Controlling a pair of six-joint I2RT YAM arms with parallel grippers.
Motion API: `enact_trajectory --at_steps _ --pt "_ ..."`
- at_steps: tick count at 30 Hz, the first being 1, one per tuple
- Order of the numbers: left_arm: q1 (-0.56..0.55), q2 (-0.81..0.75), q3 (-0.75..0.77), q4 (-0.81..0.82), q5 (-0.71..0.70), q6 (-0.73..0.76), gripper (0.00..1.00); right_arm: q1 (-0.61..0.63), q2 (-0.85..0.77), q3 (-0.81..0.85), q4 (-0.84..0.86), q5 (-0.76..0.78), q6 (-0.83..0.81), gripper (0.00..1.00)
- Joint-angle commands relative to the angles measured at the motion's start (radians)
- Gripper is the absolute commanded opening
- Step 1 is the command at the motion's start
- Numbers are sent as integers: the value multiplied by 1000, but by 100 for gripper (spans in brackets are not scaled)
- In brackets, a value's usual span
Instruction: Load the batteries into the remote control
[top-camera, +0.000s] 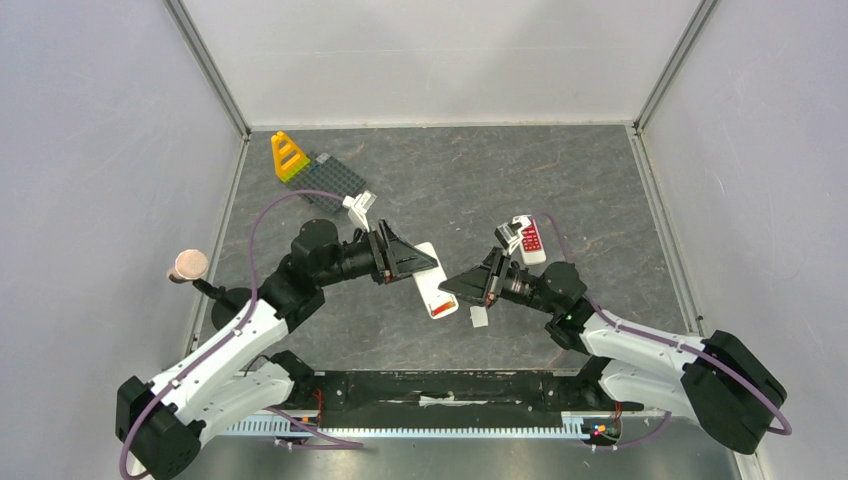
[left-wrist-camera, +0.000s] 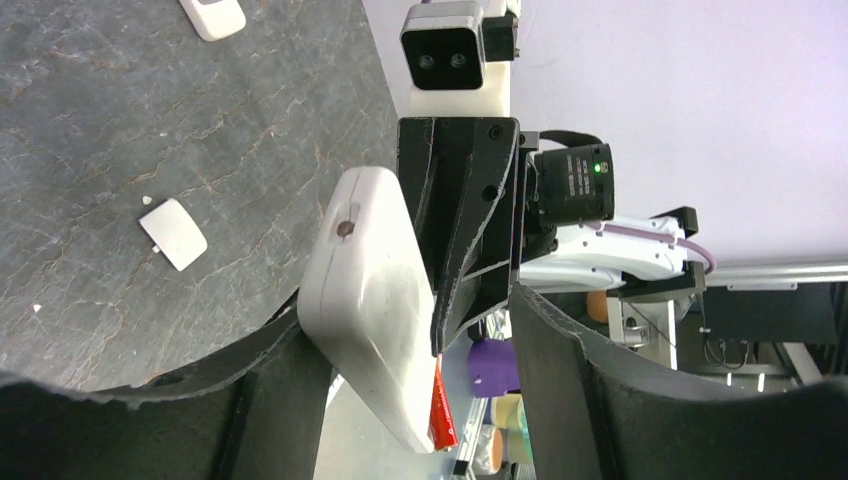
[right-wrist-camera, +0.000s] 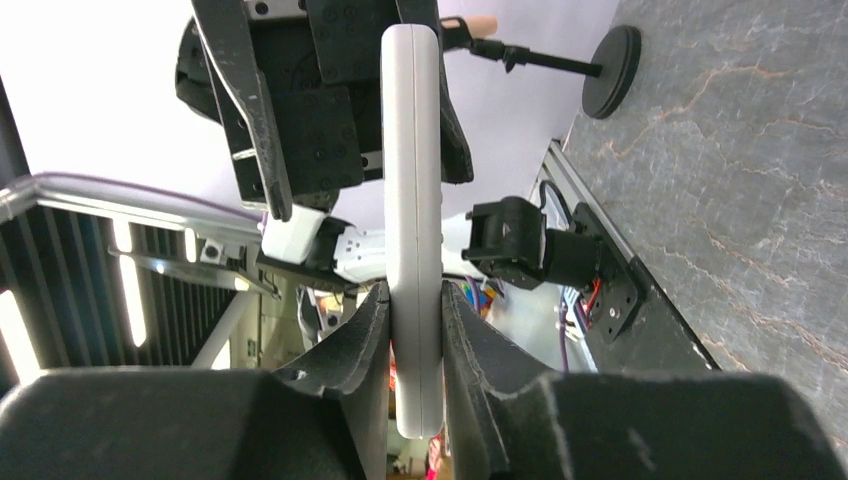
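Note:
A white remote control (top-camera: 430, 280) hangs in the air between the two arms, above the middle of the table. My right gripper (right-wrist-camera: 415, 310) is shut on its lower end, both pads flat against its sides. A red-orange battery (left-wrist-camera: 441, 405) shows at that end of the remote, along its open side (top-camera: 441, 311). My left gripper (left-wrist-camera: 420, 380) is open around the remote's other end (left-wrist-camera: 370, 290). The remote lies close to one finger (left-wrist-camera: 270, 400), and a wide gap separates it from the other. No other batteries are in view.
A small white cover plate (top-camera: 479, 318) lies on the table below the remote. A white and red device (top-camera: 528, 240) lies behind the right arm. A yellow toy (top-camera: 289, 157) and grey stud plate (top-camera: 335, 180) sit back left. A disc-topped stand (top-camera: 188, 265) is at the left edge.

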Motion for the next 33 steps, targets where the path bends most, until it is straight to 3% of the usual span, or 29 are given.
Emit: enact_trajectory --at_steps 1,4,11,14,19,23,25,28,33 --pt "-1 21 -7 95 -60 -72 66 -1 20 8 105 121 71 0" --pt "-5 26 -16 126 -95 -96 62 -1 40 10 127 138 97 0" --pt "-20 59 -30 178 -126 -114 41 5 82 8 184 141 138 0" --pt "-22 71 -24 180 -125 -106 30 7 91 11 185 132 142 0" --pt "-22 71 -20 166 -132 -90 3 7 79 -10 173 127 141 0" --pt "-22 76 -14 157 -133 -86 2 7 68 -27 163 119 141 1" --pt "-22 79 -5 146 -132 -79 2 7 66 -29 162 104 139 9" --pt "-22 85 19 111 -131 -57 2 7 72 -19 140 69 115 38" --pt "-22 99 46 84 -134 -27 2 6 69 13 43 14 41 61"
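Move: The remote control is held by the right gripper near its battery end; its middle lies some 2 cm ahead of the right hand point and 1 cm to its left. From the left gripper, already straddling it with open fingers, the middle is about 3 cm back, 2 cm right and 1 cm lower. The battery cover lies on the table about 14 cm to the left hand's right, 2 cm back and 25 cm down; the red remote, at table height too, some 17 cm ahead and 27 cm right. Carry both grippers forward together about 2.5 cm, the right still gripping the remote, while you close the left fingers on its far part until they pinch it. Hold there with the left, then open the right fingers to roughly half and start easing that hand back and down about 1 cm. ##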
